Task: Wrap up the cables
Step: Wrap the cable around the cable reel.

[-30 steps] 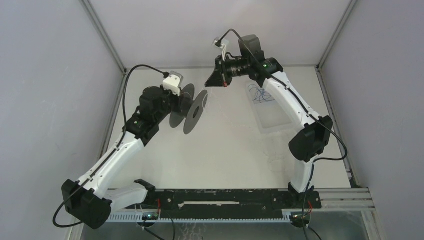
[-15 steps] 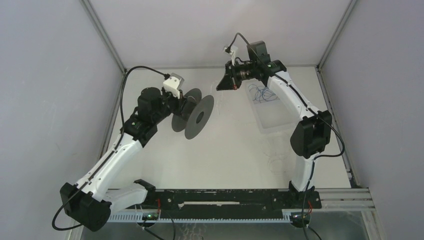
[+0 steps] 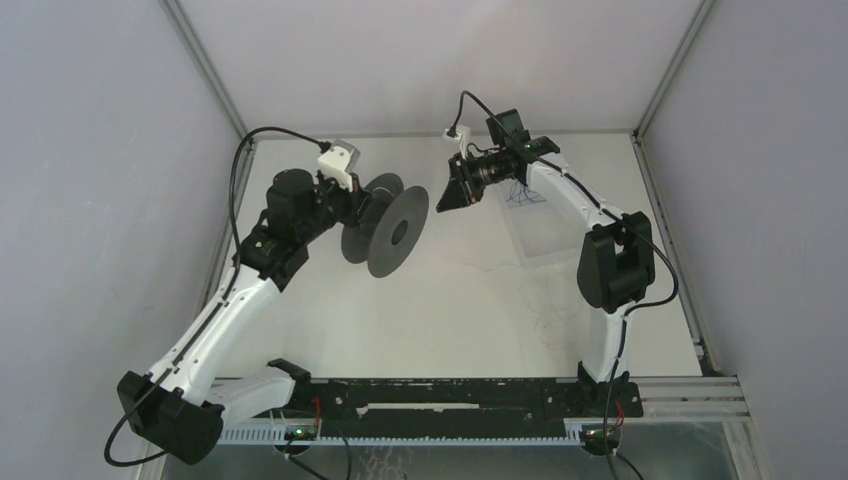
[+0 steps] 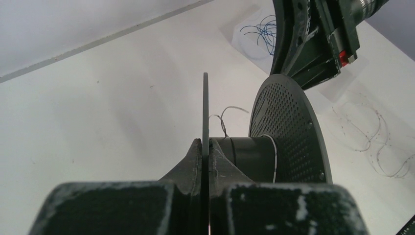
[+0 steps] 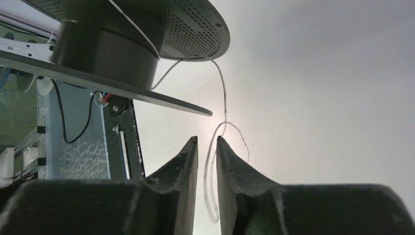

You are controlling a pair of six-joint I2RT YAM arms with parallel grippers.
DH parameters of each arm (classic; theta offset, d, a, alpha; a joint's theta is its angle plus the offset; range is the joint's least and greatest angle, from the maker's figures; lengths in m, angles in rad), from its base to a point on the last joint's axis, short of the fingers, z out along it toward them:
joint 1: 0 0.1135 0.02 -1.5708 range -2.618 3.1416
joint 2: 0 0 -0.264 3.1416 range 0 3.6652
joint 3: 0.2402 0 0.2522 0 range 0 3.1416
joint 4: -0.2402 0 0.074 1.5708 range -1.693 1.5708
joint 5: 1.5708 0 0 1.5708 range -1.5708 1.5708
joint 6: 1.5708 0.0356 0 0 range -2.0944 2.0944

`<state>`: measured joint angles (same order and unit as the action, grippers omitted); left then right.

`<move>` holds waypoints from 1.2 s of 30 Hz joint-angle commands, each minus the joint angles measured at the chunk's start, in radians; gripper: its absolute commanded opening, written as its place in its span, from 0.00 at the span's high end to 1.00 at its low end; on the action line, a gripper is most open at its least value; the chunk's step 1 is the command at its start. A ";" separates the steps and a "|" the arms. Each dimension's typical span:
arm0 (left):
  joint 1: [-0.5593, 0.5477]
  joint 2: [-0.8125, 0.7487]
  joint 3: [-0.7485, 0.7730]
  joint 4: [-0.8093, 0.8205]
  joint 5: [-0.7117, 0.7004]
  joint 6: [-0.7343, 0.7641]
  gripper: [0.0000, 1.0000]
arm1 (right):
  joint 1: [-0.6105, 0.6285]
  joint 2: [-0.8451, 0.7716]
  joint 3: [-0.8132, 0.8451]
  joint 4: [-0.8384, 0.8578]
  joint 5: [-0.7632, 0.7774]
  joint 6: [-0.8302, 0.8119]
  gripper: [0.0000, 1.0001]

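My left gripper is shut on the thin near flange of the black spool and holds it above the table. One turn of the whitish cable lies on the hub. From there it runs down into a loose loop hanging between the fingers of my right gripper. Those jaws stand a narrow gap apart and do not pinch it. My right gripper hovers just right of the spool. More cable lies in faint loops on the table.
A clear tray at the back right holds a tangle of thin blue wire. Grey walls close in the white table on three sides. The black rail with both arm bases runs along the near edge.
My right gripper has come nearer and lower beside the spool, and its jaws have parted, releasing the cable. The left arm has shifted slightly with the spool.
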<state>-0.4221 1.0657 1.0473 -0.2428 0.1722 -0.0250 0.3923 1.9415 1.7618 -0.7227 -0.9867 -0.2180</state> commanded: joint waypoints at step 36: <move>0.099 0.001 0.267 -0.041 -0.125 -0.274 1.00 | 0.053 -0.184 -0.697 0.939 0.057 0.368 0.37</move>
<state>-0.3286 1.0744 1.2400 -0.3565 0.0544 -0.2558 0.4217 1.7477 1.0538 0.0544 -0.9543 0.1314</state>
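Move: At the right hand's barely parted fingertips hangs the loose cable, about 3 cm to its left and 2 cm below. From that hand the cable reel's middle lies roughly 9 cm left, 5 cm back and 4 cm higher; the clear tray is some 25 cm right, 3 cm ahead and 20 cm below. The left hand holds the near flange: the reel's middle is about 5 cm right, 1 cm back and 3 cm lower, the cable 10 cm right, level ahead and 8 cm down. Opening from about a quarter to nearly two thirds, the right hand sinks some 8 cm beside the hanging cable, swinging about 6 cm right away from the reel, then sweeping back towards its base and left again without closing. The left hand keeps its pinch on the flange and lifts the reel about 6 cm while carrying it 4 cm left, turning it some 15 degrees counter-clockwise and rolling its left side down. ##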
